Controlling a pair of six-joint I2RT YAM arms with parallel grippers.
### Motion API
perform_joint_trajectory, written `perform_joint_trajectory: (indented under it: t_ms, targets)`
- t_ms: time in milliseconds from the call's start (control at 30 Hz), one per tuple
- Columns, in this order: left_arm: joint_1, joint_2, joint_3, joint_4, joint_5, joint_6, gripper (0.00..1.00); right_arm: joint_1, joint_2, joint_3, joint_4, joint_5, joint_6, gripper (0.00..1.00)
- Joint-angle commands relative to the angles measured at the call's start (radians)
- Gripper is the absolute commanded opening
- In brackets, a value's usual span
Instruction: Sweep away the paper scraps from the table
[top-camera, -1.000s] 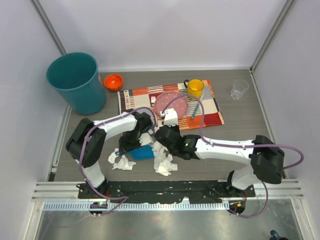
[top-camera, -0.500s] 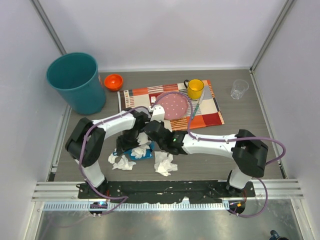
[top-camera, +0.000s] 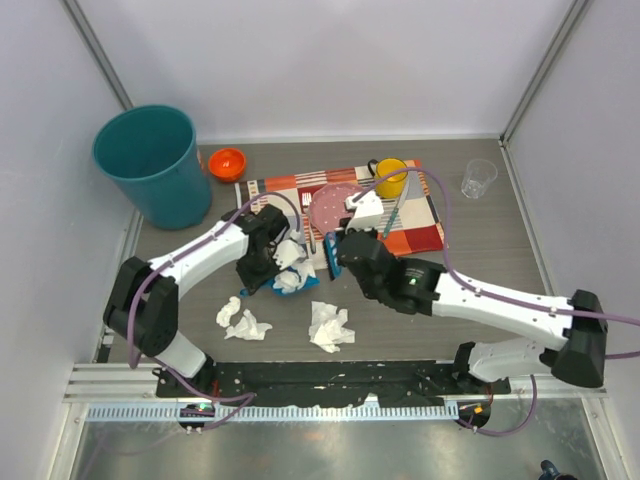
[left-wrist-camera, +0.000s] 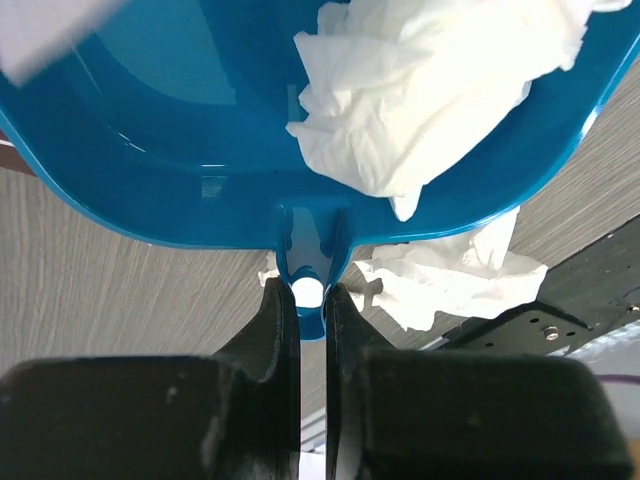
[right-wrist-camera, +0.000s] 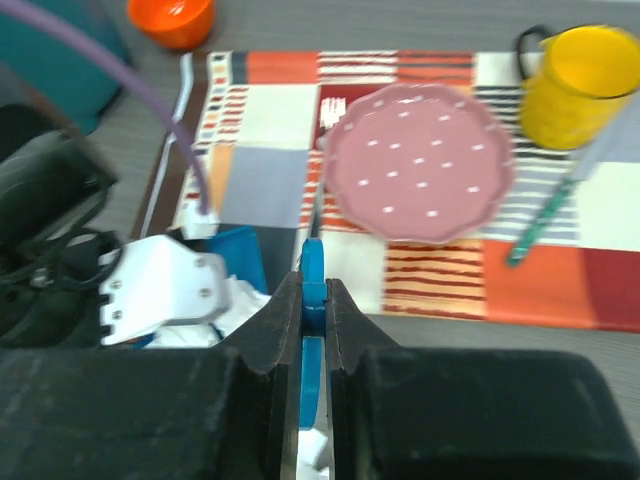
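Note:
My left gripper (left-wrist-camera: 311, 300) (top-camera: 262, 262) is shut on the handle of the blue dustpan (left-wrist-camera: 180, 150) (top-camera: 300, 284). One crumpled white paper scrap (left-wrist-camera: 430, 90) (top-camera: 291, 266) lies in the pan, which is tilted above the table (top-camera: 420, 325). My right gripper (right-wrist-camera: 313, 290) (top-camera: 335, 250) is shut on the blue brush handle (right-wrist-camera: 313, 265), just right of the dustpan at the placemat's near edge. Three more paper scraps rest on the table: two at the near left (top-camera: 243, 320), one near the centre (top-camera: 328, 325). One of these shows below the pan in the left wrist view.
A teal bin (top-camera: 155, 160) stands at the far left with an orange bowl (top-camera: 227, 162) beside it. The patchwork placemat (top-camera: 420, 230) carries a pink plate (top-camera: 340, 205), a yellow mug (top-camera: 390, 177) and a teal-handled utensil (top-camera: 392, 220). A clear cup (top-camera: 478, 178) stands far right.
The dustpan has risen and moved away from the near edge with one scrap now in it. My right arm has lifted the brush off the scraps.

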Motion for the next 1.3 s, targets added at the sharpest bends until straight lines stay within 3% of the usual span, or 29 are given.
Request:
perform_joint_trajectory:
  t_ms: [0, 200, 367, 633, 967, 1267]
  targets:
    - [0.008, -0.057, 0.009, 0.036, 0.046, -0.019, 0.0, -0.019, -0.119, 0.016, -0.117, 0.184, -0.084, 0.01]
    - [0.104, -0.087, 0.115, -0.024, 0.095, -0.055, 0.0, -0.021, -0.247, -0.018, -0.138, 0.28, -0.125, 0.01]
    - [0.232, -0.065, 0.305, -0.128, 0.184, -0.073, 0.0, -0.023, -0.328, -0.059, -0.141, 0.301, -0.116, 0.01]
    - [0.414, 0.001, 0.612, -0.303, 0.238, -0.027, 0.0, -0.023, -0.348, -0.087, -0.17, 0.274, -0.102, 0.01]
    - [0.607, 0.056, 0.856, -0.363, 0.281, -0.019, 0.0, -0.023, -0.342, -0.113, -0.175, 0.242, -0.087, 0.01]
    - [0.789, 0.156, 1.109, -0.417, 0.431, -0.055, 0.0, -0.023, -0.327, -0.114, -0.175, 0.226, -0.087, 0.01]
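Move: The teal bin stands about 20 cm ahead of the left hand and 17 cm to its left, its middle some 6 cm higher. The orange bowl is 27 cm ahead and 5 cm left of that hand; the two small leftover scraps lie 6 cm back and 2 cm left, both about 5 cm below. From the brush-holding right hand the bin is 15 cm ahead and 36 cm left, 10 cm lower; the pink plate is 12 cm straight ahead, 21 cm below. The dustpan, already loaded with paper scraps and still gripped by its handle, is lifted by the left hand some 23 cm, forward and then increasingly left as well, to the bin's rim. The wrist turns counter-clockwise by about 35 degrees while the fingertips swing forward. The right hand keeps the brush and draws it away to the right, rising, then sinking slightly. ##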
